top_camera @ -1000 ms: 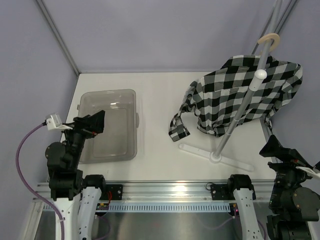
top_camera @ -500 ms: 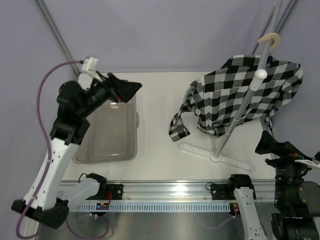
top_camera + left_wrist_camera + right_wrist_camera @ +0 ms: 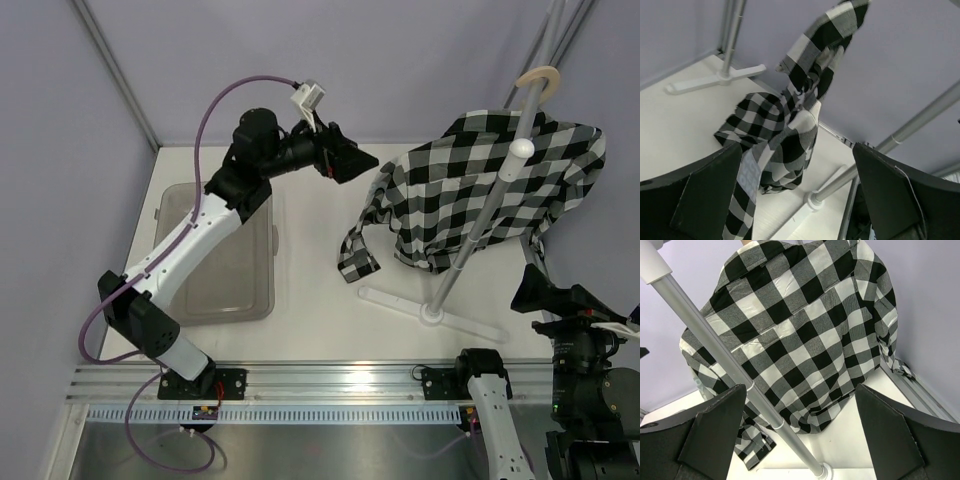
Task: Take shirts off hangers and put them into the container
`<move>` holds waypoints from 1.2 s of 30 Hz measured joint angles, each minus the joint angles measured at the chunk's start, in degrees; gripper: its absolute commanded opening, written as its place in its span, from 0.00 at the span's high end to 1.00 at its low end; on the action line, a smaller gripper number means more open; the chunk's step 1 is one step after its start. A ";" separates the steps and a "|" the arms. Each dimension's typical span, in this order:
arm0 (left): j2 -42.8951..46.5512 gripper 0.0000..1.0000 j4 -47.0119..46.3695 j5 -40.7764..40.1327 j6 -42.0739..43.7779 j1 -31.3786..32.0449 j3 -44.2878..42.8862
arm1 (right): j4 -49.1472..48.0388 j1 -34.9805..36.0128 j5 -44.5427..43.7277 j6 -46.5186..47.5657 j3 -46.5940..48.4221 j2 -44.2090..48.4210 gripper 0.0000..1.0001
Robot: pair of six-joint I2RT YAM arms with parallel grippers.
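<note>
The black-and-white check shirt [image 3: 470,190] hangs on the beige hanger, whose hook [image 3: 541,78] loops over the stand's top bar at the back right. One sleeve with its cuff [image 3: 357,260] droops to the table. My left gripper [image 3: 360,162] is open, raised just left of the shirt's shoulder and not touching it. In the left wrist view the shirt [image 3: 795,120] hangs between and beyond the open gripper [image 3: 796,150]. My right gripper [image 3: 530,288] is open near the table's right edge, facing the shirt's back [image 3: 800,330]. The clear tub container [image 3: 240,285] lies at the left.
The grey stand pole [image 3: 478,218] with its white knob [image 3: 520,148] slants in front of the shirt. Its white foot [image 3: 430,312] rests on the table between the arms. Purple walls close the back and both sides.
My left arm has swung up from over the tub and reached right, to just beside the shirt's left shoulder. The right gripper has barely moved. The shirt hangs as before.
</note>
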State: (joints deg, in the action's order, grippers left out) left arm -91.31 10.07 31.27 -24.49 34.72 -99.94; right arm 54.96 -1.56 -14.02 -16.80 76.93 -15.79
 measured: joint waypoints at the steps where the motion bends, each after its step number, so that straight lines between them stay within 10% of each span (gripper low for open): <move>1: 1.03 0.01 -5.73 1.53 -2.19 -0.04 4.35 | 0.17 0.00 0.00 0.07 0.00 0.00 0.01; 5: 3.34 0.01 -23.30 6.08 -9.49 -0.44 18.12 | 0.39 0.00 -0.04 0.35 0.00 0.00 0.00; 12: 5.16 0.01 -4.28 -17.86 9.27 9.07 7.43 | 0.48 0.00 0.00 0.61 0.66 0.00 0.01; 22: 15.63 0.01 -11.61 -16.94 12.09 5.99 21.31 | 0.33 0.00 0.04 0.72 1.44 -0.35 0.01; 30: -2.51 0.01 -1.01 -6.73 16.02 6.12 -4.63 | 0.24 0.00 1.18 0.76 2.47 -0.24 0.01; 36: -8.11 0.01 -0.72 -1.36 17.97 5.97 -6.23 | 0.24 0.00 1.11 1.40 3.56 -0.22 0.00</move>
State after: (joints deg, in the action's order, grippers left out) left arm -99.42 9.34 29.91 -6.52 40.69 -106.17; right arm 55.20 -1.56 -12.91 -15.40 80.49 -16.01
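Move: About 12 cm to the left gripper's right and 4 cm farther out, roughly level with it, hangs the near shoulder of the checked shirt. Its sleeve cuff dangles some 8 cm back of that gripper, 1 cm to the right and 35 cm below; the rack's near post stands about 20 cm to the right and 12 cm back. From the right gripper the same shoulder is roughly 28 cm ahead and 24 cm left, nearly level. Wavering before closing in, the open left hand dips and draws back about 5 cm, rises again and shifts a little left, then sweeps some 8 cm right and forward to the shirt's near shoulder, sinking slightly at the end. The wrist rolls about 15 degrees clockwise, seen from behind the hand. The open right hand eases about 2 cm up and back. ##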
